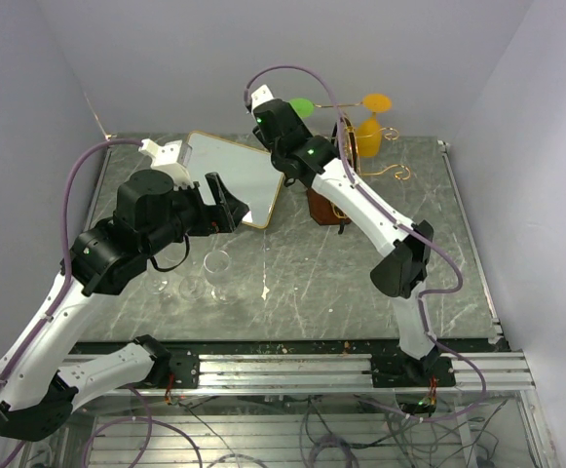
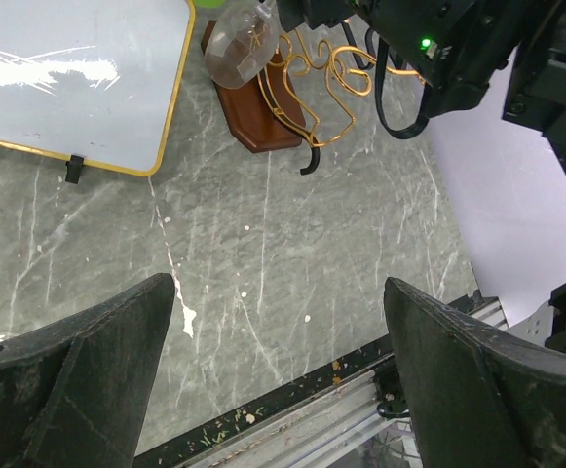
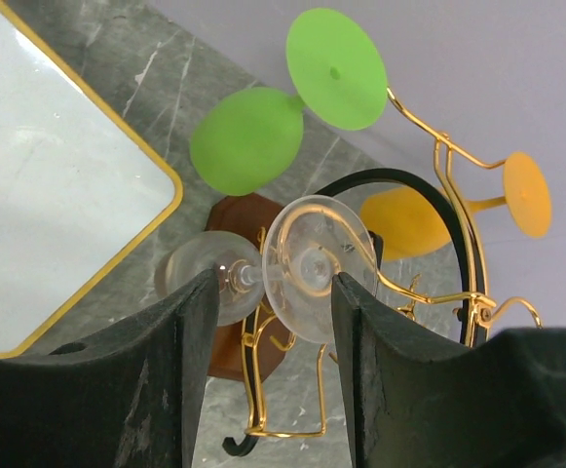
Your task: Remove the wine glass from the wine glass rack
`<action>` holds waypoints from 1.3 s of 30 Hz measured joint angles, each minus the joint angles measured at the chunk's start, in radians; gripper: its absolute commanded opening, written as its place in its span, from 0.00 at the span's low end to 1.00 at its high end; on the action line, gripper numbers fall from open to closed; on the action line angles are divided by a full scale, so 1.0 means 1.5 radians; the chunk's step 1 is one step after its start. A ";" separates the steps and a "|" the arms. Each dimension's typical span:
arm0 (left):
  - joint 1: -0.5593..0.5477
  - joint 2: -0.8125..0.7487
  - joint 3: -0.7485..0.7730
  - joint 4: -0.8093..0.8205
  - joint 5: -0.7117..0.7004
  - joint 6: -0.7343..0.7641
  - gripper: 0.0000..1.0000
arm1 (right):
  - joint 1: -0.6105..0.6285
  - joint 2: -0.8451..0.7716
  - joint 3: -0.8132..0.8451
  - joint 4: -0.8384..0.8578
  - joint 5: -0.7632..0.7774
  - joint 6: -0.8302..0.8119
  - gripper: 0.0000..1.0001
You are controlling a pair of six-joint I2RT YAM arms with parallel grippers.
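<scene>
The wine glass rack point(image 3: 458, 224), gold wire with a black loop on a brown wooden base point(image 3: 234, 331), holds three upside-down glasses: a clear wine glass point(image 3: 312, 263), a green one point(image 3: 248, 136) and an orange one point(image 3: 409, 219). My right gripper point(image 3: 273, 278) is open, its fingers on either side of the clear glass's stem and foot; the right fingertip point(image 3: 346, 292) sits at the foot's edge. In the top view the right gripper point(image 1: 297, 156) is at the rack point(image 1: 346, 146). My left gripper point(image 2: 278, 288) is open and empty, hovering over the table; the top view shows it point(image 1: 219, 200) left of the rack.
A gold-framed mirror panel point(image 1: 234, 175) lies flat left of the rack. Another clear wine glass point(image 1: 217, 271) stands upright on the marble table point(image 1: 312, 283) below my left gripper. The table's front rail point(image 2: 292, 409) shows at the bottom of the left wrist view. Walls enclose the back and sides.
</scene>
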 measured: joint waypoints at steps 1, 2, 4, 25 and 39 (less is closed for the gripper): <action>0.000 0.000 0.000 0.000 0.000 0.000 0.99 | 0.000 0.003 0.000 0.005 0.005 -0.003 0.49; 0.000 0.000 0.000 0.000 0.000 0.000 0.98 | 0.000 0.005 0.000 0.009 0.009 -0.004 0.49; 0.000 0.000 0.000 0.000 0.000 0.000 0.98 | -0.001 0.013 0.000 0.014 0.018 -0.007 0.49; 0.000 0.000 0.000 0.000 0.001 0.000 0.99 | -0.017 0.053 0.008 0.024 0.055 -0.016 0.29; 0.000 0.001 0.000 0.000 0.005 0.000 0.98 | -0.018 0.052 0.015 0.035 0.057 -0.035 0.12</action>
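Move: The right hand hangs over the rack's left side; the clear wine glass hangs foot-up there, its middle about 4 cm ahead, 1 cm to the right and 9 cm below, its foot just ahead of the half-open fingers. The green glass is some 11 cm ahead and 1 cm left, the rack's middle 2 cm ahead and 10 cm right, the whiteboard level with the hand and 19 cm left. From the left hand the clear glass lies about 19 cm ahead and 17 cm right. The right fingers close from about half open to nearly shut around the clear glass's foot, one finger above it and the other underneath beside the stem. First the hand sinks about 3 cm while easing some 2 cm forward onto the foot; then, as the fingers close, it drifts about 1 cm right and comes back up about 1 cm, the wrist hardly turning. ##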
